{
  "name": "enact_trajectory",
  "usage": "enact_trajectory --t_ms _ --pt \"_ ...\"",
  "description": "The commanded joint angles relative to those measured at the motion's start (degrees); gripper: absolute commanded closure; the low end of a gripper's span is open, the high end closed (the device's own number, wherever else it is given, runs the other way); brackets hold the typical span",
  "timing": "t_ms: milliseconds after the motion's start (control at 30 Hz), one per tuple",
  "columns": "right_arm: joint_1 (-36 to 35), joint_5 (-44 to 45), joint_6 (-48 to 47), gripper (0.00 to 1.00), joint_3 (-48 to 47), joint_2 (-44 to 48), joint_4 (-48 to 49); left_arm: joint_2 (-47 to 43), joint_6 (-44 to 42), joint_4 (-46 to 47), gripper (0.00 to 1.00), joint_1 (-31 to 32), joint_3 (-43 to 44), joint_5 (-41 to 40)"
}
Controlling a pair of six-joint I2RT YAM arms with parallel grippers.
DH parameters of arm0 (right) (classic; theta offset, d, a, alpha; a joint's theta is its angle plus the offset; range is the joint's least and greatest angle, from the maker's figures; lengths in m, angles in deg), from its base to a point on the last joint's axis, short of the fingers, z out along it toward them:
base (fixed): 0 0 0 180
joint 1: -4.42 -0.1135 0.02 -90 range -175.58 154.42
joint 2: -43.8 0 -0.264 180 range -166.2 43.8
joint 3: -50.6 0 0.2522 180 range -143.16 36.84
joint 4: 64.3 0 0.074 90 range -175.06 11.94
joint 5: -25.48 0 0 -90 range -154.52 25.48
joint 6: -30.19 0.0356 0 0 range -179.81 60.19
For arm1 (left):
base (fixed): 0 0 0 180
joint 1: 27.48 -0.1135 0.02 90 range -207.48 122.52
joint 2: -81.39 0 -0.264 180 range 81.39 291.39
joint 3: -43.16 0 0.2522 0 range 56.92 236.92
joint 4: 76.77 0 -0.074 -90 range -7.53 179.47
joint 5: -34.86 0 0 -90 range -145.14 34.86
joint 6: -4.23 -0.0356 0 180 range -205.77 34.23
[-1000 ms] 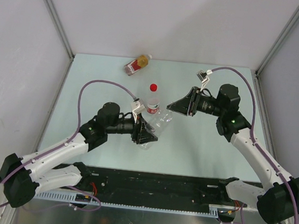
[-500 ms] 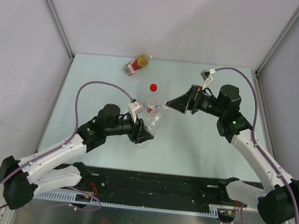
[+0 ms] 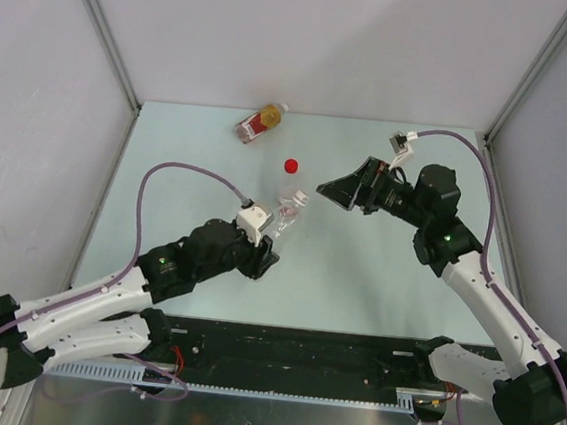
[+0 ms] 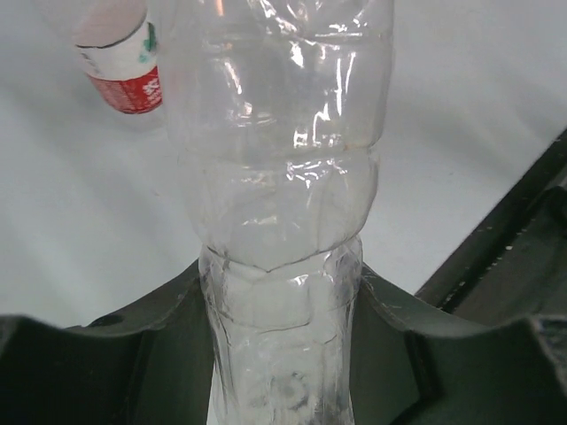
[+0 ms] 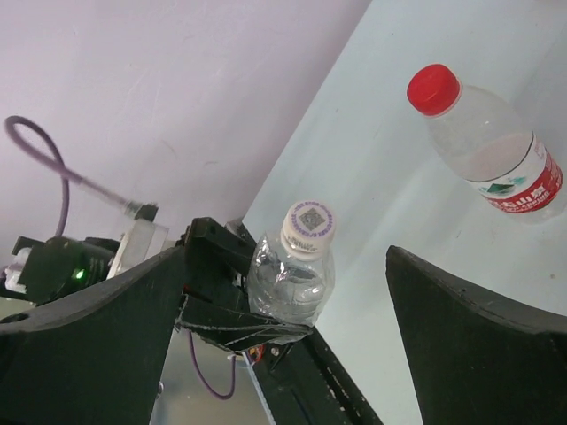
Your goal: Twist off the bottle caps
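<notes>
My left gripper (image 3: 263, 253) is shut on the lower body of the clear unlabelled bottle (image 3: 285, 221), which it holds tilted above the table. In the left wrist view the bottle (image 4: 279, 204) fills the gap between the fingers (image 4: 133, 354). Its white cap (image 5: 308, 223), printed purple on top, sits on the neck. My right gripper (image 3: 324, 190) is open, just right of that cap and not touching it. In the right wrist view the cap lies between its spread fingers (image 5: 478, 345). The red-capped labelled bottle (image 5: 496, 150) stands behind, its red cap (image 3: 291, 166) on.
A short amber bottle (image 3: 260, 122) with a red-yellow label lies on its side near the table's far edge. Grey walls with metal posts (image 3: 109, 45) close in the table on the left, back and right. The black base rail (image 3: 300, 350) runs along the near edge.
My right gripper has opened and drawn back slightly from the white cap. My left arm has shifted slightly leftward, taking the clear bottle with it.
</notes>
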Motion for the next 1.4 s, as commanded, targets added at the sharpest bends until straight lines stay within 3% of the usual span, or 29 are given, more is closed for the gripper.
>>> enact_trajectory --t_ms 0,167,333,500,867,1200,1367 --pt "-1.8 2.5 0.1 0.01 -2.3 -0.8 -0.5 0.5 -3.6 -3.1 1.00 6.3 4.7 -17.6" --pt "-3.7 3.2 -2.3 0.04 -4.6 -3.7 -5.4 4.7 -6.6 -4.3 1.00 14.1 6.7 -27.0" --pt "-3.2 0.4 -3.0 0.22 -5.0 -5.7 -7.2 9.3 -9.0 -5.1 1.00 18.2 8.7 -33.0" --pt "-2.8 -1.4 -3.7 0.35 -4.9 -6.1 -8.9 11.3 -9.1 -5.5 1.00 18.9 9.8 -34.0" --pt "-2.2 -4.8 -4.1 0.40 -4.7 -7.5 -10.7 10.6 -8.7 -5.5 1.00 19.4 9.5 -34.8" --pt "-2.2 -6.0 -1.6 0.57 -3.9 -6.5 -7.8 12.8 -10.1 -5.6 1.00 19.6 10.6 -35.1" --pt "-2.1 -6.1 -0.8 0.58 -3.4 -7.4 -6.9 12.5 -10.1 -5.6 1.00 20.0 10.8 -35.2"
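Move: The white cap of the clear bottle is about 6 cm to the right hand's left, 1 cm ahead and 5 cm below. The red-capped bottle stands some 5 cm ahead of the right hand, 7 cm left and 19 cm lower. From the left hand, which already grips the clear bottle's lower part, the cap is roughly 6 cm ahead, 6 cm right and 11 cm above. Left hand tilts the held bottle rightward some 25 degrees; right hand sinks about 6 cm, fingers narrowing around its cap. ##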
